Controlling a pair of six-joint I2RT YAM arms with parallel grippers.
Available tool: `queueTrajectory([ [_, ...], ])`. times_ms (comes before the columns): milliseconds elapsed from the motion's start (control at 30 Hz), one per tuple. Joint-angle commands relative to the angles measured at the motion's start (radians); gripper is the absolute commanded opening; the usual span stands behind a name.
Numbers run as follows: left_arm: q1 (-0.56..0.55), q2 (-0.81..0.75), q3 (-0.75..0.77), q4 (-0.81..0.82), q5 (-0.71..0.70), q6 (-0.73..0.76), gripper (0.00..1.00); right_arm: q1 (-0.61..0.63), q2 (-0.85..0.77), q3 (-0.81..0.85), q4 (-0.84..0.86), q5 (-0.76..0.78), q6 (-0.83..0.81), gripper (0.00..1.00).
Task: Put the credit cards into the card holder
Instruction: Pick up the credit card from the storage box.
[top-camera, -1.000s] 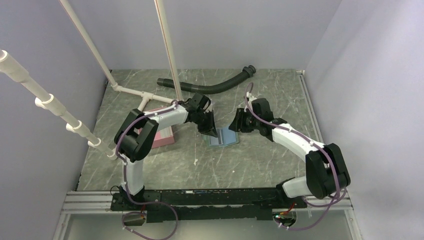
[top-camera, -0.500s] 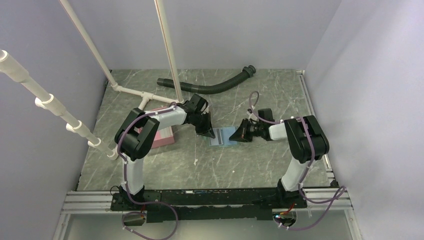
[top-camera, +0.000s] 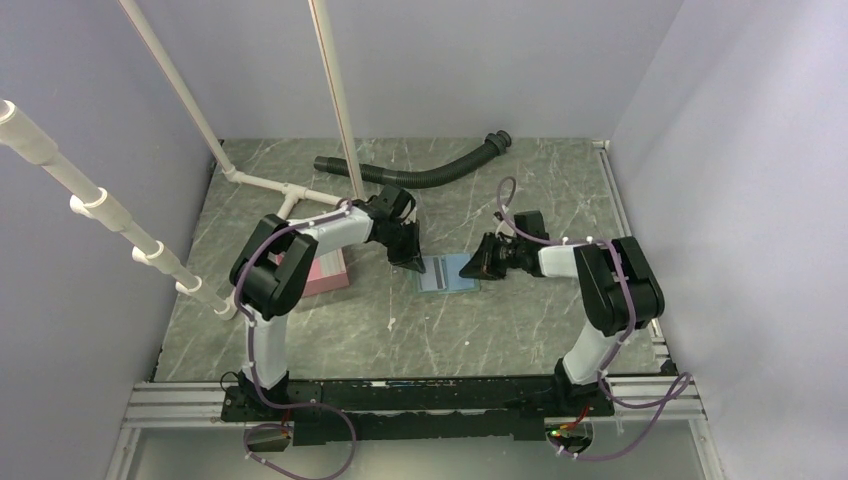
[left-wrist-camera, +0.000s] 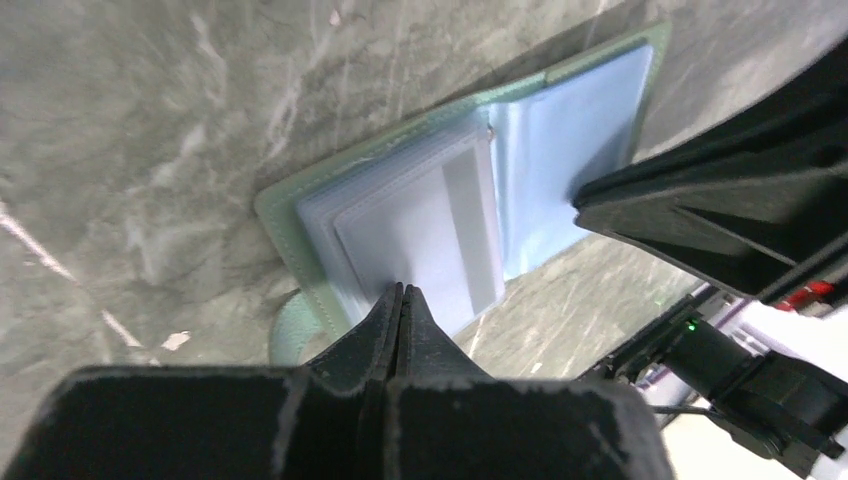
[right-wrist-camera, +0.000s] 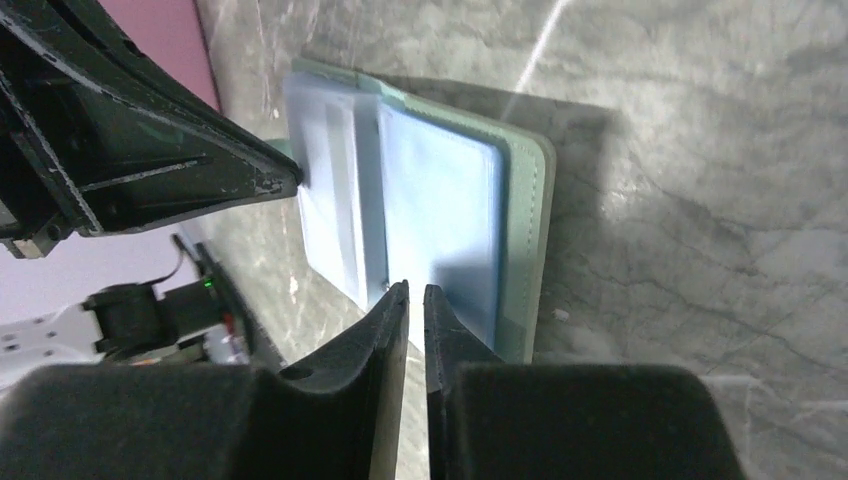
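The card holder (top-camera: 450, 273) lies open on the table, light blue with a green rim (right-wrist-camera: 520, 200) and clear sleeves (left-wrist-camera: 560, 170). My left gripper (top-camera: 417, 265) is shut, and its joined tips (left-wrist-camera: 401, 290) rest on the holder's left-hand sleeves. A pale rectangle with a grey strip (left-wrist-camera: 440, 235) shows inside those sleeves; I cannot tell whether it is a card. No credit cards show plainly. My right gripper (top-camera: 470, 266) sits low at the holder's other side. Its jaws (right-wrist-camera: 416, 288) stand a sliver apart at a blurred blue page's edge. Whether they pinch that page is unclear.
A pink box (top-camera: 326, 271) stands left of the holder, behind the left arm. A black corrugated hose (top-camera: 420, 176) lies along the back. White pipes (top-camera: 290, 195) rise at the left and back left. The two grippers face each other closely across the holder.
The right arm has folded down low, and its gripper narrowed from open to a sliver at the holder's right side. The left gripper stayed shut and shifted slightly left.
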Motion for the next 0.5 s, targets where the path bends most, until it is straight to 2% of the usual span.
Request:
queueTrajectory([
  [0,0.013,0.033,0.067,-0.148,-0.134,0.097,0.02,0.054,-0.099,0.094,-0.214,0.161,-0.143,0.16],
  [100,0.013,0.007,0.109,-0.19,-0.119,0.101,0.09,0.126,-0.174,0.137,-0.318,0.294,-0.202,0.25],
  [267,0.017,-0.125,0.146,-0.261,-0.076,0.074,0.31,0.234,-0.281,0.158,-0.387,0.449,-0.242,0.4],
  [400,0.04,-0.264,0.137,-0.366,-0.091,0.049,0.63,0.246,-0.37,0.099,-0.321,0.458,-0.207,0.47],
  [433,0.054,-0.297,0.134,-0.406,-0.106,0.044,0.75,0.246,-0.386,0.082,-0.295,0.458,-0.203,0.48],
  [467,0.073,-0.327,0.129,-0.452,-0.123,0.039,0.92,0.246,-0.399,0.071,-0.285,0.457,-0.197,0.49],
])
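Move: The credit cards lie in the storage box about 18 cm to the left gripper's left and 2 cm farther out, nearly at its height; the box's middle is some 21 cm left, 3 cm ahead. The open card holder's middle is roughly 5 cm to that gripper's right, level fore and aft, 1 cm lower. From the right gripper, the holder's middle is about 3 cm left, level, 2 cm lower, the credit cards 27 cm left, 2 cm ahead. Bring the left gripper off the card holder's left edge: ease it left first, then lift faster, about 6 cm up and some 4 cm left towards the storage box, spreading its shut fingers wide. Meanwhile raise the right gripper about 7 cm off the right leaf with a slight shift left, opening to about half and tipping its fingers more steeply down. ##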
